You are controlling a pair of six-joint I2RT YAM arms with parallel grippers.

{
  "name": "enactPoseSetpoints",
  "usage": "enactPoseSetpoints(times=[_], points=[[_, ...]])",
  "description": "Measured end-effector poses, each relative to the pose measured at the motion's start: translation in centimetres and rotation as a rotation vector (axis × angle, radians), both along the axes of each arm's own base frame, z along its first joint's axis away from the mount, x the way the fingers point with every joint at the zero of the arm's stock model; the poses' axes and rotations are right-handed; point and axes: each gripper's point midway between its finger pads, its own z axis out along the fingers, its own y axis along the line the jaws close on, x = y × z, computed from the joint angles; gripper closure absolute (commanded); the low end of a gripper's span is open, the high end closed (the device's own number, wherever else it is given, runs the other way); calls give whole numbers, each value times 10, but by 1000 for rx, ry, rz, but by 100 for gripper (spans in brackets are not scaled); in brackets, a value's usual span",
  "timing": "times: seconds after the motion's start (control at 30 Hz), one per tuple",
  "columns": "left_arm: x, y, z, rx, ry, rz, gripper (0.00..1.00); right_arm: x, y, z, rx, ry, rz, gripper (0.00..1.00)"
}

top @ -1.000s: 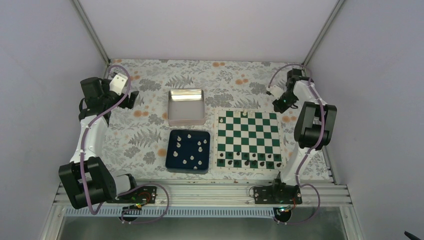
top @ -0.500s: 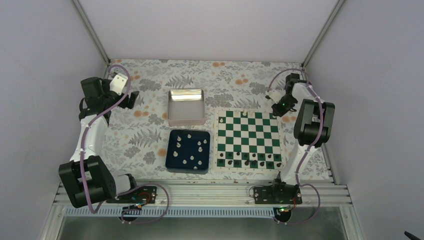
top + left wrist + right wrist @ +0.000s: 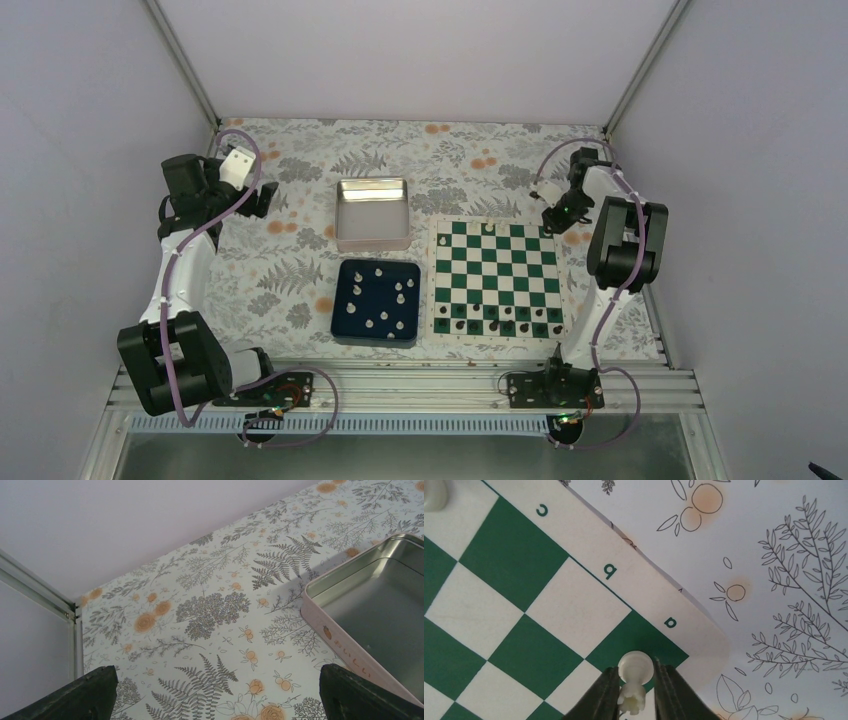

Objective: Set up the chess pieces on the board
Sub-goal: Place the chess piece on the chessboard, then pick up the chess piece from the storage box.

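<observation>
The board (image 3: 495, 268) lies right of centre, green and white. My right gripper (image 3: 553, 217) hangs over its far right corner. In the right wrist view a white rook (image 3: 636, 663) stands on the green corner square by the letter "a". The right gripper (image 3: 635, 669) straddles it, jaws slightly parted, with thin gaps beside the rook's crown. Several white chess pieces (image 3: 385, 303) lie in the dark blue tray (image 3: 345, 298). Another white piece (image 3: 434, 495) stands on the far rank. My left gripper (image 3: 266, 199) is wide open over bare cloth, its fingers (image 3: 75, 695) far apart.
A shiny metal tin (image 3: 373, 212) sits behind the blue tray and shows at the right of the left wrist view (image 3: 380, 600). Black pieces (image 3: 495, 322) line the board's near ranks. Floral cloth covers the table; walls close in on both sides.
The right gripper has shifted slightly over the board's far right corner, and its jaws have eased apart around the rook. The left arm has not moved.
</observation>
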Motion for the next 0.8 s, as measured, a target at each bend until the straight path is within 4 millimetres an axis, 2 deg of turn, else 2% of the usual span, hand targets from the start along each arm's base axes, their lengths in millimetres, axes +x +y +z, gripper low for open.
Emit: enactPoseSetpoints(times=[0.13,0.27,0.37,0.43,0.5,0.53,0.57,0.6,0.67,0.73,0.8], points=[[0,0,0,0,0,0,0,1,0,1,1,-3,4,63],[0,0,0,0,0,0,0,2,4,8,4,-7,15,59],[0,0,0,0,0,0,0,7,16,27,-4,-38,42,58],[0,0,0,0,0,1,0,13,36,50,-17,-85,87,57],[0,0,0,-3,0,2,0,18,70,77,-34,-144,163,57],[0,0,0,-4,1,1,0,18,95,92,-37,-180,216,57],[0,0,0,-6,1,1,0,16,129,108,-31,-221,287,57],[0,0,0,-6,1,2,0,12,153,118,-22,-245,336,57],[0,0,0,-7,1,2,0,-5,215,135,5,-287,464,57],[0,0,0,-7,1,2,0,-35,274,140,34,-295,594,59],[0,0,0,-7,1,2,0,-67,312,133,47,-260,691,62]])
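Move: The right fingers are still around a white rook on the board's far right corner square, its middle about 1 cm below them. The blue tray's centre, with the remaining white pieces, lies some 45 cm left and 17 cm back; the steel tray about 47 cm left and 5 cm ahead; a white piece on the same rank, 16 cm left. From the left hand the blue tray lies roughly 30 cm right, 17 cm back, 20 cm below. The right fingers open to under half and let go of the rook on the corner square. The right hand rises off it, then sweeps fast to the left over the board's far ranks towards the blue tray, some 31 cm left and 13 cm up, drawing back a little at the end while the wrist turns about 40 degrees counter-clockwise. ##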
